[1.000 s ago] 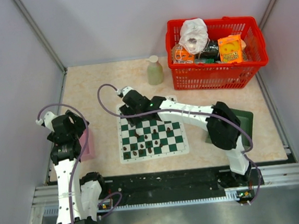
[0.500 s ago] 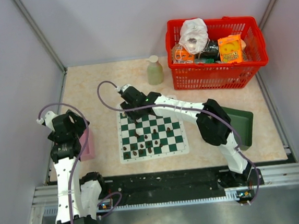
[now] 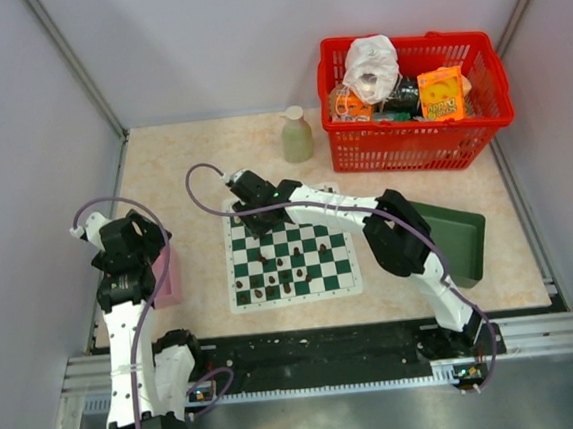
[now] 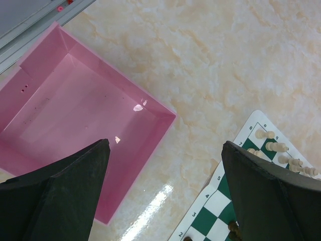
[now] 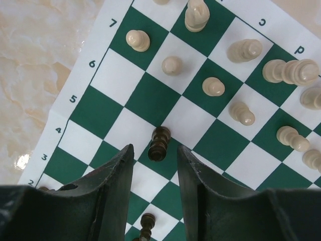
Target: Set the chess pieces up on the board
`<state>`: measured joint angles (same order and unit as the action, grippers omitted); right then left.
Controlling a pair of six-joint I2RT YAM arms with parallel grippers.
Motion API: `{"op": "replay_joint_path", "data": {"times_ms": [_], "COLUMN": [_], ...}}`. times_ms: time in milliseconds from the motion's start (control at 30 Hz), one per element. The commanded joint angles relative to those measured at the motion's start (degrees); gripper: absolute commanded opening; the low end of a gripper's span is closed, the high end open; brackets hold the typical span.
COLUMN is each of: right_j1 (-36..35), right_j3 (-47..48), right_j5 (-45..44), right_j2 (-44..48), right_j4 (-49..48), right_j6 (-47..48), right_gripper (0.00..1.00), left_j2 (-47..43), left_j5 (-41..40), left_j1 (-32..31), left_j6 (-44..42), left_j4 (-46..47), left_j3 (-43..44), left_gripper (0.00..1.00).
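The board (image 3: 296, 296) lies mid-table, a green and white checked mat. Dark chess pieces (image 3: 284, 273) stand on its near rows. In the right wrist view, cream pieces (image 5: 213, 86) crowd the far rows of the board (image 5: 150, 98). My right gripper (image 5: 155, 148) hangs over the board's far left part (image 3: 252, 222), open, its jaws either side of one upright dark piece (image 5: 159, 144) with a gap on both sides. Another dark piece (image 5: 146, 221) stands below it. My left gripper (image 4: 165, 144) is wide open and holds nothing, beside the board's left edge (image 4: 215, 211).
A pink tray (image 4: 75, 100) sits under the left arm, left of the board (image 3: 168, 275). A red basket (image 3: 413, 113) of packets stands at the back right, a small bottle (image 3: 297, 136) to its left. A dark green tray (image 3: 459, 239) lies right of the board.
The right arm's elbow has swung left toward the board while its wrist stayed over the far left squares. The left arm has not moved.
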<state>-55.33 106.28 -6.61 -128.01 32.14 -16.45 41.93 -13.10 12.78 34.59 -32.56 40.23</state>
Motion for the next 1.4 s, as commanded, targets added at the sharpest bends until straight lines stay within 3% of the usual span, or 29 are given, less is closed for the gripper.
{"op": "replay_joint_path", "data": {"times_ms": [0, 633, 867, 1167, 1367], "right_j1": [0.0, 0.0, 0.0, -0.5, -1.1], "right_j3": [3.7, 3.6, 2.2, -8.0, -22.1], "right_j5": [0.2, 0.8, 0.1, -0.8, 0.5], "right_j2": [-0.7, 0.2, 6.3, 19.0, 31.2], "right_j4": [-0.6, 0.1, 0.0, -2.6, -5.0], "right_j6": [0.9, 1.2, 1.4, 0.2, -2.9], "right_gripper": [0.38, 0.17, 0.13, 0.12, 0.13], "left_j2": [0.1, -0.4, -0.6, -1.9, -2.9], "left_j5": [-0.4, -0.6, -0.6, -0.7, -0.7], "left_j1": [0.3, 0.2, 0.3, 0.4, 0.4], "left_j6": [0.2, 0.0, 0.0, 0.0, 0.3], "left_j4": [2.8, 2.3, 2.1, 1.2, 0.6], "left_j3": [0.6, 0.7, 0.7, 1.0, 1.1], "left_gripper": [0.99, 0.99, 0.99, 0.99, 0.99]}}
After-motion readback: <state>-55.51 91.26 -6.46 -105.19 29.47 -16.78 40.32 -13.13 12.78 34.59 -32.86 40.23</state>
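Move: The dark chess piece stands between the right gripper's open fingertips, its middle about 1 cm below the hand point and otherwise straight under it. Two light pawns stand about 6 cm ahead, one some 2 cm left and the other 2 cm right; a second dark piece is about 6 cm back and 3 cm right. From the idle left gripper, the dark chess piece lies some 25 cm right, 7 cm ahead and 12 cm lower. Keep the right gripper in place on the board and close its fingers until they pinch the dark chess piece between the tips. Then lift it about 10 cm, at first straight up, then also drawing some 4 cm right and 3 cm back, away from the light pawns, while the wrist tilts about 10 degrees. ##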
